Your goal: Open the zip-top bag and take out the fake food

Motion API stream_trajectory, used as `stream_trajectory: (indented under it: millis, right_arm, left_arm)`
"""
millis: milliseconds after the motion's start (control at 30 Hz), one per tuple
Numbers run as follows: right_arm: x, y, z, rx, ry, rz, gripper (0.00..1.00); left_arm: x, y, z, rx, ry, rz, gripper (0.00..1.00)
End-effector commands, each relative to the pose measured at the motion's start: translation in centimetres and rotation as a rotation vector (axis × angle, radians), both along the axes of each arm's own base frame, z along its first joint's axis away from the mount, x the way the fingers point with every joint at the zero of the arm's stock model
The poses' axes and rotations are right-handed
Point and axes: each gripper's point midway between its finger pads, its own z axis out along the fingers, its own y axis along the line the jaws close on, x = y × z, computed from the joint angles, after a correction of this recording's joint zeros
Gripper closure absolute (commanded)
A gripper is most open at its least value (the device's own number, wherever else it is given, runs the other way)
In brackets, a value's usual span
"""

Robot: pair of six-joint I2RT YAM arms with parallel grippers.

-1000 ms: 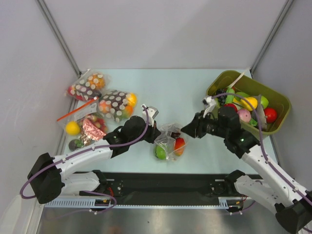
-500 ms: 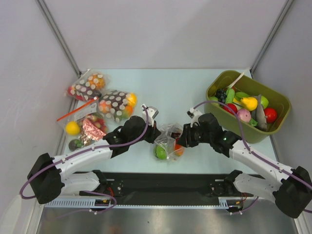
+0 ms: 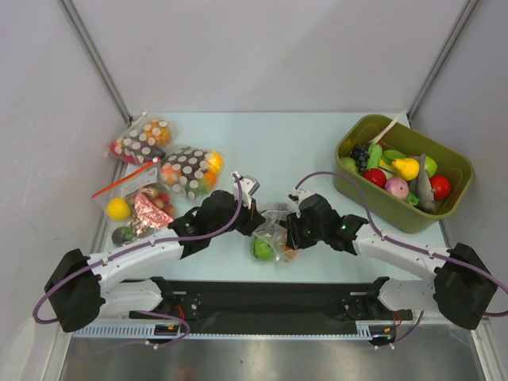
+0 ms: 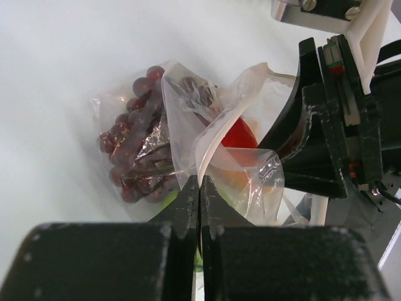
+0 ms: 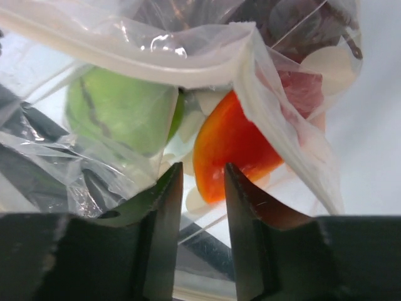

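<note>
The clear zip-top bag (image 3: pixel 274 234) lies near the front middle of the table, its mouth open. My left gripper (image 3: pixel 252 218) is shut on the bag's edge (image 4: pixel 202 164). Inside I see a green round fruit (image 5: pixel 122 110), an orange-red piece (image 5: pixel 229 147) and a dark purple grape bunch (image 4: pixel 135 153). My right gripper (image 3: pixel 290 232) is open at the bag's mouth (image 5: pixel 200 59), its fingertips (image 5: pixel 170 182) just short of the orange-red piece and beside the green fruit. The yellow pear-like fruit is in the olive bin.
An olive bin (image 3: pixel 456 202) of toy fruit stands at the right. Dark brown white-dotted bags (image 3: pixel 190 171) and a bag with a red zip strip (image 3: pixel 131 202) lie at the left. The black rail (image 3: pixel 262 298) runs along the near edge.
My right arm has come down to the bag, and its gripper now sits at the bag's mouth. The left gripper has kept its hold.
</note>
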Motion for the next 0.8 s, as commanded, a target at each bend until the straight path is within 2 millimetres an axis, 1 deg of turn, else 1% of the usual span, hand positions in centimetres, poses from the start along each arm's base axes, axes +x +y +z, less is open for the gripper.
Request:
stream_trajectory:
  millis: [0, 33, 100, 233, 400, 500, 533, 700, 767]
  right_arm:
    - [1.1, 0.0, 0.4, -0.056, -0.056, -0.067, 0.59]
    - [1.0, -0.2, 0.2, -0.076, -0.056, -0.077, 0.52]
    - [1.1, -0.4, 0.1, -0.106, -0.068, -0.093, 0.44]
    - [1.1, -0.7, -0.8, -0.129, -0.065, -0.114, 0.34]
    - [1.8, -0.4, -1.8, -0.128, -0.07, -0.137, 0.3]
    - [2.3, -0.1, -2.0, -0.112, -0.091, -0.153, 0.28]
    - [2.7, 0.2, -1.8, -0.094, -0.106, -0.159, 0.27]
    - [3.2, -0.1, -3.1, -0.12, -0.117, -0.177, 0.25]
    - [3.1, -0.1, -4.0, -0.124, -0.116, -0.18, 0.24]
  left_arm:
    - [-0.2, -0.7, 1.0, -0.057, -0.009, -0.017, 1.0]
    - [-0.2, -0.7, 0.9, -0.056, -0.008, -0.017, 1.0]
    - [-0.2, -0.7, 0.8, -0.055, -0.009, -0.019, 1.0]
    - [-0.4, -0.7, 0.8, -0.058, -0.011, -0.027, 1.0]
    - [-0.5, -0.8, 1.0, -0.061, -0.014, -0.034, 1.0]
    - [-0.6, -0.8, 1.0, -0.061, -0.015, -0.041, 1.0]
    - [-0.7, -0.8, 0.9, -0.061, -0.013, -0.047, 1.0]
    - [-1.0, -0.9, 0.8, -0.071, -0.012, -0.063, 1.0]
    - [-1.1, -1.0, 0.9, -0.077, -0.012, -0.068, 1.0]
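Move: The red-orange fruit in the open bag lies close in front of the right fingertips, roughly 2 cm ahead, 1 cm to the left and 5 cm below. From that same hand the green fruit is about 8 cm left and 2 cm back, and the dark grapes some 6 cm ahead and 4 cm left, both around 5 cm lower. From the left hand, which already pinches the bag's rim, the red-orange fruit is about 8 cm right, 2 cm back and 10 cm below. The right hand, already at the bag's mouth, spreads its part-open fingers to about twice their gap, most of it early on, while turning some 10 degrees, partly clockwise. It eases down about 3 cm and forward about 2 cm, sliding the open fingers in under the rim around the red-orange fruit, while the left fingers keep their pinch on the rim with barely a drift. ##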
